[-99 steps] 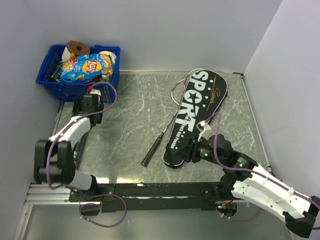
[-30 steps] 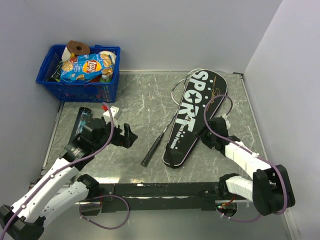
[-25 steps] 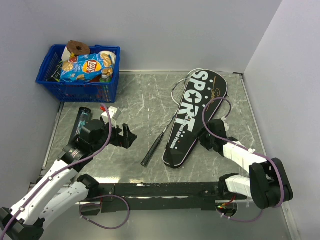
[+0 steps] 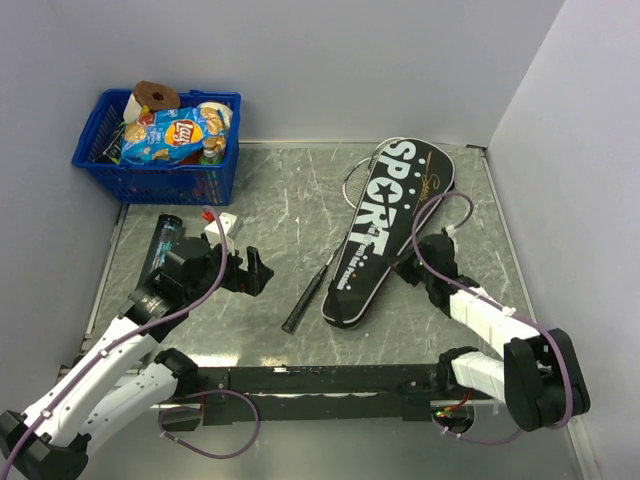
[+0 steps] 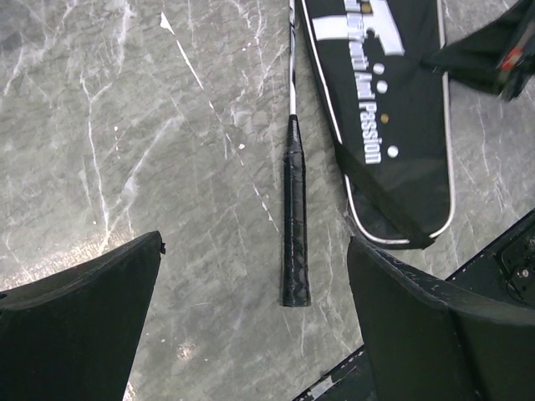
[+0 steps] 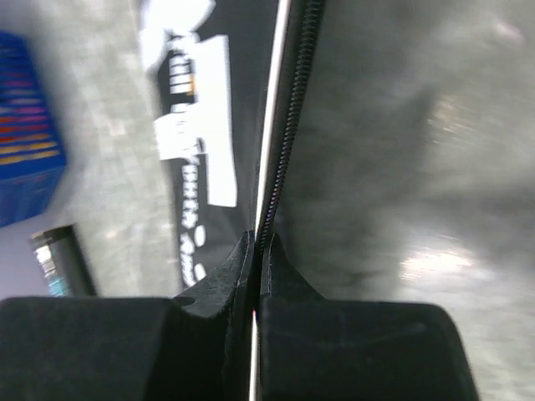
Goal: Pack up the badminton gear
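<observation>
The black bag [image 4: 385, 215] lettered SPORT lies slanted at centre right. My right gripper [image 4: 412, 268] is shut on its zipped right edge, and the right wrist view shows the jaws pinching that edge [image 6: 257, 242] of the bag [image 6: 213, 125]. A racket lies along the bag's left side, its black handle [image 4: 305, 298] bare on the table and its white head [image 4: 352, 175] partly under the bag. My left gripper [image 4: 255, 272] hovers open left of the handle. In the left wrist view the handle [image 5: 294, 217] lies ahead of the open gripper [image 5: 255, 251], beside the bag [image 5: 393, 125]. The dark tube [image 4: 162, 245] lies at the left edge.
A blue basket [image 4: 155, 180] holding a crisp packet [image 4: 170, 135] and other items stands at the back left corner. Walls close in the table at the back and on the right. The black base rail [image 4: 320, 380] runs along the near edge.
My right gripper has shut on the bag's right edge, and the bag's near end has shifted slightly left. The left arm has risen and moved across the table, still open.
</observation>
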`<state>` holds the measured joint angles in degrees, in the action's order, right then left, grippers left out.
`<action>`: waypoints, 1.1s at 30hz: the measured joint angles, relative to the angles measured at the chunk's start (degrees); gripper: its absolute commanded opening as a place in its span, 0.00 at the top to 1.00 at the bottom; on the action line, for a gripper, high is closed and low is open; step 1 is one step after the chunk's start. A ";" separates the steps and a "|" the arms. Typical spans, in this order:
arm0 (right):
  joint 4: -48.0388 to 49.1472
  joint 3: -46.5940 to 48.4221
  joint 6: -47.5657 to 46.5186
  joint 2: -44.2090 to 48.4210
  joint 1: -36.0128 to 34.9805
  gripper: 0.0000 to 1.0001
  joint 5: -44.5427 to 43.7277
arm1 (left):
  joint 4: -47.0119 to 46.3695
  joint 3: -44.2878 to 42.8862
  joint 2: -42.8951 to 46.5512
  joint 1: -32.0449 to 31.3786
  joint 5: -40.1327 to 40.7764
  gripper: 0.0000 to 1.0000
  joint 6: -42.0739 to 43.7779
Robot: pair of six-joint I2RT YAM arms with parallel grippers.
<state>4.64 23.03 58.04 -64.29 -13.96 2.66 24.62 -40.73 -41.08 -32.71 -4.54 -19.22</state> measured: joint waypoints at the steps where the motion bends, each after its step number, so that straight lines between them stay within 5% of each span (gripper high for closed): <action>1: -0.90 1.77 -0.33 0.50 -0.02 1.00 0.90 | 0.04 0.00 0.00 0.00 0.13 0.03 0.00; 10: -1.77 14.91 -1.57 -1.22 -2.19 1.00 8.55 | 0.04 0.00 1.14 0.00 1.75 0.03 -0.02; 33: 0.48 29.62 0.50 -22.47 -29.07 1.00 3.48 | -0.02 0.17 1.40 0.00 3.30 0.04 0.00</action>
<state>5.13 52.64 58.54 -86.76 -43.03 6.13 24.60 -40.56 -39.68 -32.71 -1.23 -19.22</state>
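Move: The black racket bag, already pinched at its zipped right edge, has its middle about 14 cm ahead of the right hand, 3 cm left and 3 cm lower. The bare table it goes to is centred some 27 cm left and 13 cm ahead, 5 cm down; the racket handle lies about 24 cm left and 12 cm back, also 5 cm down. From the left hand that bare spot is roughly 21 cm ahead, 3 cm right and 18 cm below. The bag is lifted by its zipped edge and carried left, over the racket handle and towards the left hand: the right hand rises about 11 cm, easing forward a little, then sweeps some 22 cm left, drawing slightly back and sinking about 3 cm late on. It turns roughly 30 degrees counter-clockwise along the way, and its shut fingers keep their pinch. ##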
